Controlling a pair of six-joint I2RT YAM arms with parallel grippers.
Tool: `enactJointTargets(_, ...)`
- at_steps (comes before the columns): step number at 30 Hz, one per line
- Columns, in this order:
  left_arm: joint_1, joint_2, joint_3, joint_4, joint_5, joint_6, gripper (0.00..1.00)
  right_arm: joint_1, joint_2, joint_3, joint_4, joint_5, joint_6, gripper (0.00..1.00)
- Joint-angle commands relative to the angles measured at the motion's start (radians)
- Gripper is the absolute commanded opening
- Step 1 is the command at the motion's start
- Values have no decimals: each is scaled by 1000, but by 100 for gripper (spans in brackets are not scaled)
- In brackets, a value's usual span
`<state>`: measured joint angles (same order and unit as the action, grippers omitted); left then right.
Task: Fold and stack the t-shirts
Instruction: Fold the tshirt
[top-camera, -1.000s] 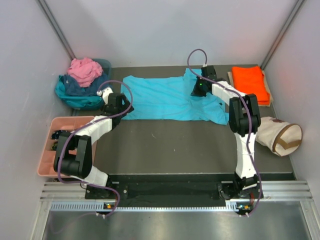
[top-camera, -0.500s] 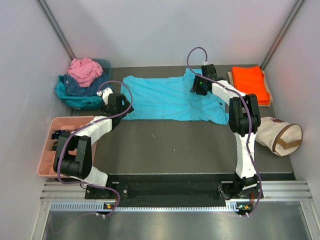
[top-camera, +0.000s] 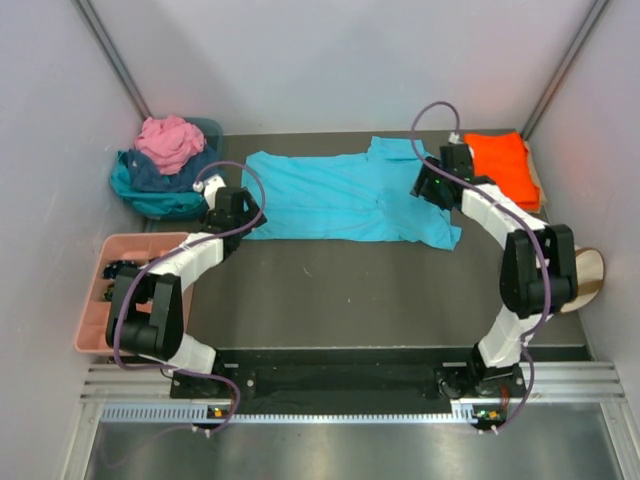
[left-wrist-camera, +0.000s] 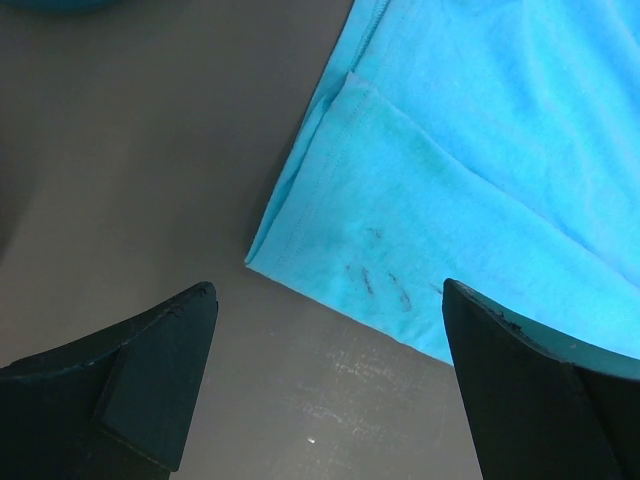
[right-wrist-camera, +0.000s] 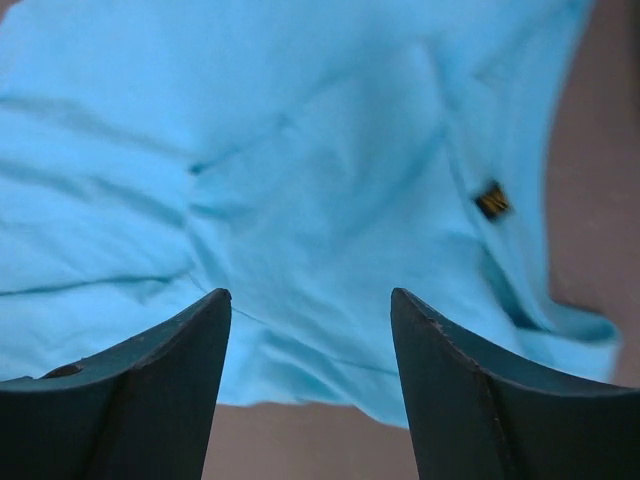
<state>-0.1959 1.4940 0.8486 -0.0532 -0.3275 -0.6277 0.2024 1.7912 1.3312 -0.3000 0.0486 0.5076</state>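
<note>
A bright turquoise t-shirt (top-camera: 340, 195) lies spread across the back of the table, also filling the left wrist view (left-wrist-camera: 480, 150) and the right wrist view (right-wrist-camera: 300, 170). A folded orange t-shirt (top-camera: 503, 165) rests at the back right. Pink, navy and teal t-shirts (top-camera: 165, 165) sit heaped at the back left. My left gripper (top-camera: 228, 208) hovers open over the turquoise shirt's near left corner (left-wrist-camera: 325, 295). My right gripper (top-camera: 432, 182) hangs open above the shirt's right part (right-wrist-camera: 310, 295), holding nothing.
A pink tray (top-camera: 95, 330) with small items sits at the left edge. A cream canvas bag (top-camera: 585, 275) lies at the right, partly behind my right arm. Grey walls close in the back and both sides.
My right gripper opened, let go of the turquoise shirt and swung right toward the orange shirt. The shirt's right part now lies flatter. The left arm stayed put.
</note>
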Motion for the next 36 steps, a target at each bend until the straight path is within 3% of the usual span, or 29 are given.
enactJointTargets(1,1,-6,-9,23,21,6,98,-87,-142,-176,13,-6,54,66)
enactJointTargets(10,1,-14,-23,32,25,6,98,-89,-271,-337,-28,45,55,69)
enactJointTargets(27,1,-17,-23,21,21,8,99,-132,-216,-377,-11,82,45,68)
enactJointTargets(36,1,-37,-39,3,-16,11,99,-132,-207,-403,5,59,46,57)
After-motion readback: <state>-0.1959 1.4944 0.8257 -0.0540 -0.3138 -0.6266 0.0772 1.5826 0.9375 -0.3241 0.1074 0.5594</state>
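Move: The near right corner of the folded blue t-shirt lies about 12 cm back, 8 cm right and 9 cm below the empty right hand. The far sleeve flap is some 11 cm ahead and 6 cm left of that hand, the orange stack about 5 cm ahead and 19 cm right, both roughly 8 cm below. From the left hand the corner is about 50 cm right, 4 cm back and 7 cm below. The blue shirt's near right corner is what the open right hand heads for, leaving the air above the shirt's right part: a quick sweep back and to the right while sinking, then a slow easing down, about 10 cm back, 8 cm right and 7 cm lower in all. The wrist tips down and turns clockwise by some 10 degrees each, and the parted fingertips end around the hem corner; no grip is seen. ##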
